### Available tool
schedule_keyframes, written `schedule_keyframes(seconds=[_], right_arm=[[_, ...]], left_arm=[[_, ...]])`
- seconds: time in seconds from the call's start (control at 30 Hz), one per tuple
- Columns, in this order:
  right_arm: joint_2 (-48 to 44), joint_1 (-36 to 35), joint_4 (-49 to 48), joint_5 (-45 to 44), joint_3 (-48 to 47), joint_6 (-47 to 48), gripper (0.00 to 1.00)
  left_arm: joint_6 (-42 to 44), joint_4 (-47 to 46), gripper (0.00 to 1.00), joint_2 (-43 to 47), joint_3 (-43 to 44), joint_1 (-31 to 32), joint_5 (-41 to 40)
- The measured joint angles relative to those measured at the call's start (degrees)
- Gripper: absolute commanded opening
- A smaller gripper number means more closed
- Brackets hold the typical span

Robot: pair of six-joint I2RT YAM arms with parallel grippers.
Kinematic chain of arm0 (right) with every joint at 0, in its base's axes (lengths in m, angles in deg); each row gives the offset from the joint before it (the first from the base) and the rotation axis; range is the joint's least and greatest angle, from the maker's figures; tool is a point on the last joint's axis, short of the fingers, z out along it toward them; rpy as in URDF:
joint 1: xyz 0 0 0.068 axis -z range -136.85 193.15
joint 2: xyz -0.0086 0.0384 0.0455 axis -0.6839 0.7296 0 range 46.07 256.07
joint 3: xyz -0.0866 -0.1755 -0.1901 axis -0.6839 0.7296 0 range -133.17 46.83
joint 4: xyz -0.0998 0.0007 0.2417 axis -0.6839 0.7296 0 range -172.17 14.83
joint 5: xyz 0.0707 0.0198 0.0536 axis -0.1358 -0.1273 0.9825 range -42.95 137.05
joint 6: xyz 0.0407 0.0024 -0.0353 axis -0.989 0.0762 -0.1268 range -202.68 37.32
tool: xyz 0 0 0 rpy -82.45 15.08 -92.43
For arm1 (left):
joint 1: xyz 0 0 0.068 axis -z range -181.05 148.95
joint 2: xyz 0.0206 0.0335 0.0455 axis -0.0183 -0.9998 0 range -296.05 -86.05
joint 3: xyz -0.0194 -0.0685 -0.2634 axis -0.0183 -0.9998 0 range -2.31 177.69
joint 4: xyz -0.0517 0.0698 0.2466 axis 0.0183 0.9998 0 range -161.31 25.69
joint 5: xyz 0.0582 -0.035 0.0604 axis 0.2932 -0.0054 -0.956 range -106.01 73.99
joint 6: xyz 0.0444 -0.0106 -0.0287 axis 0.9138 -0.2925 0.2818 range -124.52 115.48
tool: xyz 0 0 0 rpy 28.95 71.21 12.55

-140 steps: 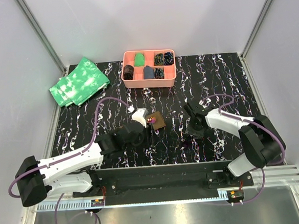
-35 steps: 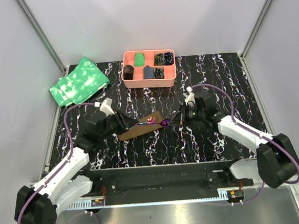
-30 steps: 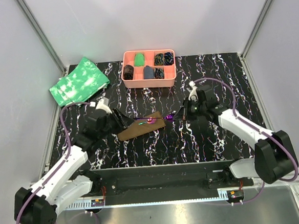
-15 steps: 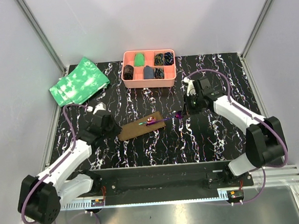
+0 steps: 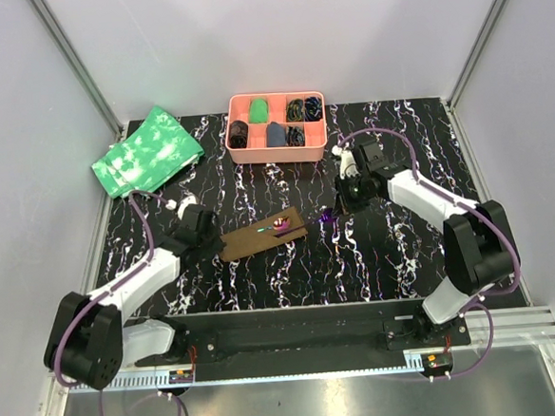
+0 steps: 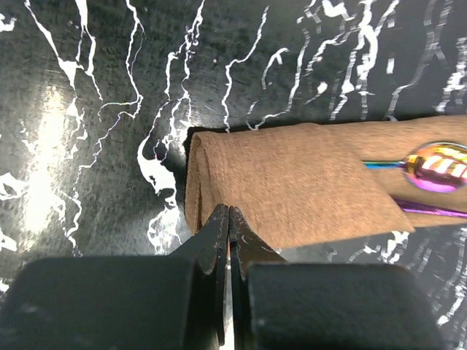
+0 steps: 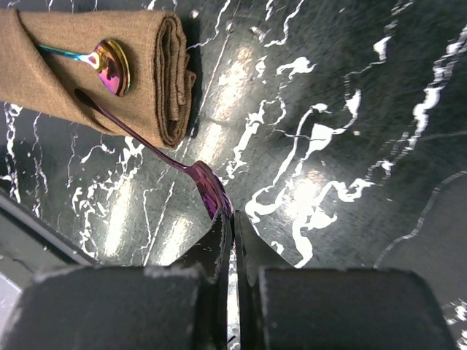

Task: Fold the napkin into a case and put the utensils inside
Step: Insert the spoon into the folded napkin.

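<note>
The napkin (image 5: 251, 241) lies mid-table as a flat, layered brown case (image 6: 292, 182), its rolled end showing in the right wrist view (image 7: 168, 80). A utensil with a shiny pink-red bowl (image 5: 280, 224) and a teal stem (image 7: 62, 51) rests on it. A purple utensil (image 7: 204, 189) sticks out of the case's right end (image 5: 324, 217). My left gripper (image 6: 230, 213) is shut, with its tips over the case's left near edge (image 5: 211, 239). My right gripper (image 7: 233, 216) is shut with its tips right at the purple bowl (image 5: 346, 203), gripping it.
A pink compartment tray (image 5: 278, 154) holding dark and green items stands at the back centre. Green white-mottled cloths (image 5: 145, 151) lie at the back left. Grey walls close in the black marbled table on three sides.
My left jaws have closed, and that arm has drawn back to the left of the case. The right gripper has shifted right and back, and the purple utensil's bowl has shifted right with it.
</note>
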Motion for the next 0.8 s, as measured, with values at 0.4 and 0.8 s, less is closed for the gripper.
schedule_keyframes(seconds=[0.4, 0.8], right_arm=[[4.6, -0.1, -1.2, 5.8, -2.1, -2.9, 0.00], [10.8, -5.2, -2.2, 7.3, -7.1, -7.4, 0.00]], left_arm=[[-0.3, -4.6, 0.00, -4.2, -2.3, 0.0, 0.2], [-0.5, -5.7, 0.00, -4.5, -2.8, 0.0, 0.3]])
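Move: The flap's open edge on the folded napkin, where I'm sending the purple spoon's handle, lies about 17 cm left and 5 cm back of my right hand, some 5 cm lower. The rainbow spoon's bowl is some 14 cm left and 3 cm back of that hand, the napkin's right end 9 cm left and 3 cm back. From my left hand, the napkin's left end is straight below, about 3 cm down; the flap's edge is 10 cm right, 2 cm ahead. Keeping my pinch on the purple spoon's bowl, I push it left over the napkin with my right hand, about 6.5 cm, gently at first and then faster, sinking a centimetre and tilting slightly, so the handle slides under the flap. Meanwhile my left hand, fingers still shut, comes straight down about 2.5 cm onto the napkin's left end and holds there. ##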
